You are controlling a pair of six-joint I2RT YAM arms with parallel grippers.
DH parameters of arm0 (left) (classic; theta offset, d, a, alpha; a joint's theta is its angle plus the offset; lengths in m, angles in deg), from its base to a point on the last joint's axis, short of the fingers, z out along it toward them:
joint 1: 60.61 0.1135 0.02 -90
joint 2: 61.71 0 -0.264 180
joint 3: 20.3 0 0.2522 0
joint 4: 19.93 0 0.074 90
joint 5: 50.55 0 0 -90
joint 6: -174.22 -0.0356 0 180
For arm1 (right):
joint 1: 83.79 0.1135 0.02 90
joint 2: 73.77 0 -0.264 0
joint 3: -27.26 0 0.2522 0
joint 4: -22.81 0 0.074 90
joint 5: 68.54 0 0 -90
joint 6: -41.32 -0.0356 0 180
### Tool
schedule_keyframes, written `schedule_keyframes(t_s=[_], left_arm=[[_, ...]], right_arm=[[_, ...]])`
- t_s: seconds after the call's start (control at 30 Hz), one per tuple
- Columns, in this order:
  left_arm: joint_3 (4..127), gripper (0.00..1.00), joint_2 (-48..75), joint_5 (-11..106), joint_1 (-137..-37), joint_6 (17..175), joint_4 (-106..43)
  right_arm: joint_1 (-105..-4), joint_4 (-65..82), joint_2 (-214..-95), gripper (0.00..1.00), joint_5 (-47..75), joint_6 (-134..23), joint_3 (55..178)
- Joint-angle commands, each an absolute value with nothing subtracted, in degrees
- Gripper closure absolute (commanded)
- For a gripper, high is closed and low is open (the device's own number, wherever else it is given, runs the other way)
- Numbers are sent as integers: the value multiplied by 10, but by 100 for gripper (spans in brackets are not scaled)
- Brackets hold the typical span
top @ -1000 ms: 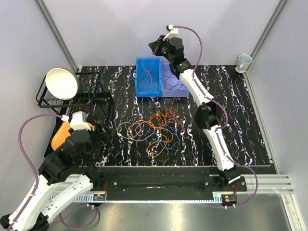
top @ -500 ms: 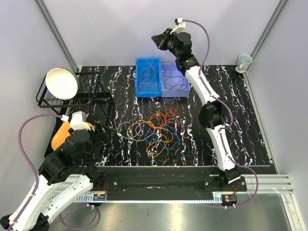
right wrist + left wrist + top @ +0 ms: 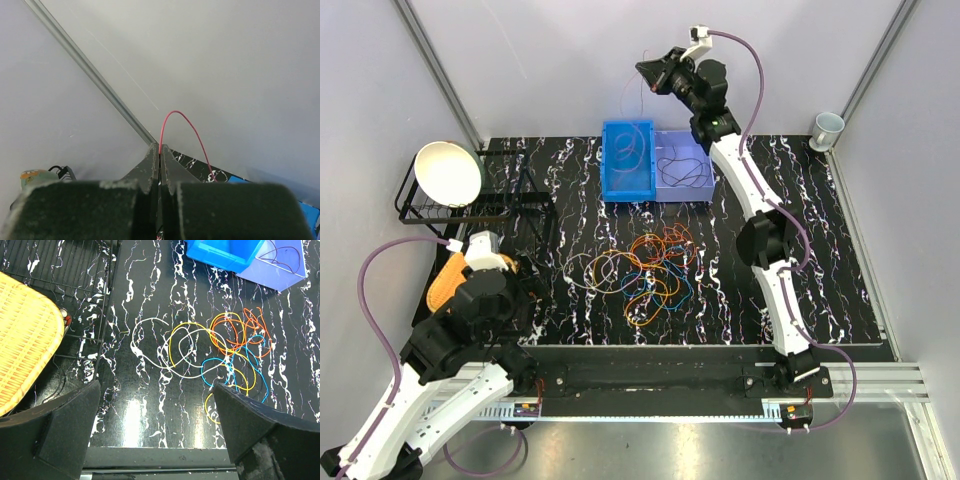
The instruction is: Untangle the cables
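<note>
A tangle of thin cables (image 3: 645,270), mostly orange with yellow, blue and white loops, lies mid-table; in the left wrist view the cables (image 3: 220,352) are ahead and to the right. My right gripper (image 3: 647,72) is raised high above the blue bin (image 3: 628,160). Its jaws (image 3: 160,146) are shut on a thin red cable (image 3: 182,122), which arcs up and then drops toward the table. My left gripper (image 3: 527,286) hovers well above the table at the near left, well apart from the pile. It stands open (image 3: 156,385) with nothing between its fingers.
A pale bin (image 3: 682,170) holding a dark cable sits beside the blue bin. A black wire rack (image 3: 510,205) with a white bowl (image 3: 448,172) stands at the left. A yellow woven mat (image 3: 25,340) lies near my left arm. A mug (image 3: 827,128) stands back right.
My right gripper has risen higher above the bins, still shut on the red cable. The left arm and the pile have not moved.
</note>
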State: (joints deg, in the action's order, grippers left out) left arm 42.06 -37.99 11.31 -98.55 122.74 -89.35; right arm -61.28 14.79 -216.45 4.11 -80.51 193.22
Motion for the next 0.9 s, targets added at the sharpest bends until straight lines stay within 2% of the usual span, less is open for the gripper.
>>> schedule_keyframes(t_s=[0.0,0.4,0.87], left_arm=[[419,1,-375,124,-983,1218,-869],[418,2,-372,126,-980,1216,-866],[417,1,-375,133,-970,1212,-862]], right_arm=[[-615,160,-2193,100,40,-787,1953],[-614,158,-2258,100,51,-772,1954],[-578,113,-2231,100,71,-782,1842]])
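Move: The right hand holds the pink cable high above the far part of the table; the blue box it hangs towards has its middle about 8 cm ahead, 3 cm left and 35 cm below. The purple box stands level with the blue one, some 12 cm to the right of the hand, and the remaining cable pile lies roughly 26 cm back, straight behind and 39 cm down. From the idle left hand, the blue box is about 52 cm ahead, 18 cm right and 17 cm lower. The right hand sinks about 20 cm towards the blue box, its shut fingers still pinching the pink cable, reaching forward some 4 cm through the first half and then easing slightly back and 1 to 2 cm farther left as it goes on down. The wrist tips the fingers down by nearly 20 degrees on the way, from aiming a little upward to just below level, so the hand ends low over the box with the cable still in its grip. ##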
